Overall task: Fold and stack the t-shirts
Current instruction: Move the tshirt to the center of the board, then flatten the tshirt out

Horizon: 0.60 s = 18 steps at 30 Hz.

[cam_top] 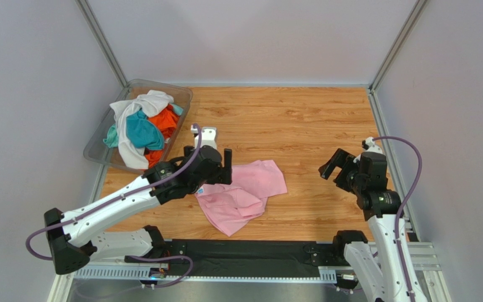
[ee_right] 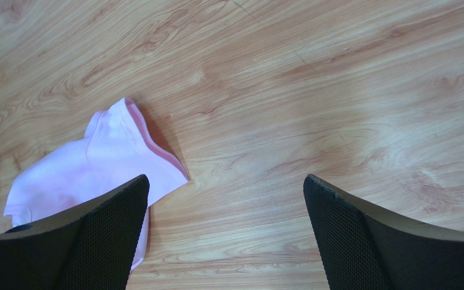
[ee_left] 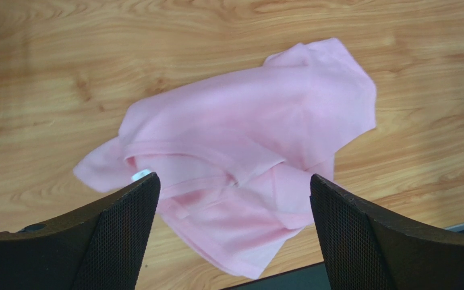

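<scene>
A light pink t-shirt lies crumpled on the wooden table, near its front edge and left of centre. My left gripper hovers open over the shirt's left part; the left wrist view shows the pink t-shirt below and between the wide-apart fingers of the left gripper, which hold nothing. My right gripper stands open above bare wood to the shirt's right. The right wrist view shows the right gripper empty, with a corner of the pink t-shirt at its left. White, teal and orange t-shirts lie heaped in a bin.
The clear plastic bin stands at the back left corner of the table. Grey walls close in the table on three sides. A black rail with the arm bases runs along the near edge.
</scene>
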Available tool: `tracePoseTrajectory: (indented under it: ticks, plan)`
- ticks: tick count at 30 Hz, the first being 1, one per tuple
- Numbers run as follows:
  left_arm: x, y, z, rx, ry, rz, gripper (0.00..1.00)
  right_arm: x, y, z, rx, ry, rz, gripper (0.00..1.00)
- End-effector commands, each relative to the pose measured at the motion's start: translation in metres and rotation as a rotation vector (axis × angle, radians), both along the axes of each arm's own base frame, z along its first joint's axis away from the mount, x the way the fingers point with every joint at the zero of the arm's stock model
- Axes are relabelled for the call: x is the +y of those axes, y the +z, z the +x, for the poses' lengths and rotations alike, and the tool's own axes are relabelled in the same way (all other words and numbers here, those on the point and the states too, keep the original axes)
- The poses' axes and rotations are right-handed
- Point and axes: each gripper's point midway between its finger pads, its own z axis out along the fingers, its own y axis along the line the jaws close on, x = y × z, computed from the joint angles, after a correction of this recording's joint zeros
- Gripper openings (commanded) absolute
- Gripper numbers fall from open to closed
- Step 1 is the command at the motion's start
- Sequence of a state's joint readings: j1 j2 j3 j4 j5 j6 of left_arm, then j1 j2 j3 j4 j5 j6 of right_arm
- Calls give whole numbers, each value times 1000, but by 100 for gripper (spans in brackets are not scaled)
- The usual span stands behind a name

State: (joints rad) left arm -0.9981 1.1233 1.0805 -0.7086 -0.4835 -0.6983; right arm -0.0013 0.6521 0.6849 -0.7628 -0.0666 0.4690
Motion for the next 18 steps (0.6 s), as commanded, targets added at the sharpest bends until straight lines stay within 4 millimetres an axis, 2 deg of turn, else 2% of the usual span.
tracePoseTrajectory:
  ticks: [1,2,3,5,6,7,8,9,10,11,12,13,15,16,18]
  plan:
    - [49,-19,-16,40,161,36,100,30,11,4,-56,181,73,100]
    - [64,-22,-25,52,188,37,100,40,12,2,-63,236,83,100]
    - [76,-37,-31,71,214,63,100,51,14,-1,-63,286,88,100]
    - [94,-46,-44,89,265,19,100,61,12,-4,-58,322,69,100]
    - [102,-61,-51,110,278,32,100,78,8,-10,-45,386,62,100]
    - [106,-67,-55,124,299,8,100,79,2,-7,-39,365,24,100]
    - [109,-68,-59,123,297,-31,100,86,-6,-9,-21,379,15,100]
    - [111,-83,-67,159,287,-29,100,104,-13,-11,-2,426,26,100]
    - [110,-89,-71,174,295,-55,100,111,-18,-11,11,445,29,100]
    - [109,-90,-72,173,295,-100,100,121,-23,-8,12,464,41,100]
    - [109,-105,-78,201,292,-97,100,130,-28,-10,31,485,55,100]
    - [107,-110,-79,209,288,-112,100,136,-42,-10,82,500,52,100]
    - [104,-118,-78,204,285,-142,100,145,-45,-5,95,517,55,100]
    - [103,-120,-77,196,284,-149,100,147,-56,-3,134,523,39,100]
    - [98,-120,-69,161,274,-165,100,151,-57,1,143,535,27,100]
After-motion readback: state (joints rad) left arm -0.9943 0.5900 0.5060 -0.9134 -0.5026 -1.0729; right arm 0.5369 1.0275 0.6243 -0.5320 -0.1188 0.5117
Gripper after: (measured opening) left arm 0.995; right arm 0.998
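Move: The pink t-shirt lies crumpled on the board, its middle about 7 cm back, 9 cm to the right and 21 cm below the left hand. The clothes bin stands some 13 cm ahead of that hand and 28 cm to its left, about 15 cm lower. From the right hand, the t-shirt's middle is about 30 cm left, 7 cm back and 15 cm down, with its right end only 17 cm left and 3 cm back. Towards the t-shirt's right end the open right hand sweeps about 13 cm left, then sinks some 7 cm, swinging 30 degrees counter-clockwise and tipping down. The empty left hand draws left and back off the t-shirt to just outside its left edge, sinking about 13 cm throughout and tipping slightly down; both grippers stay wide open. ##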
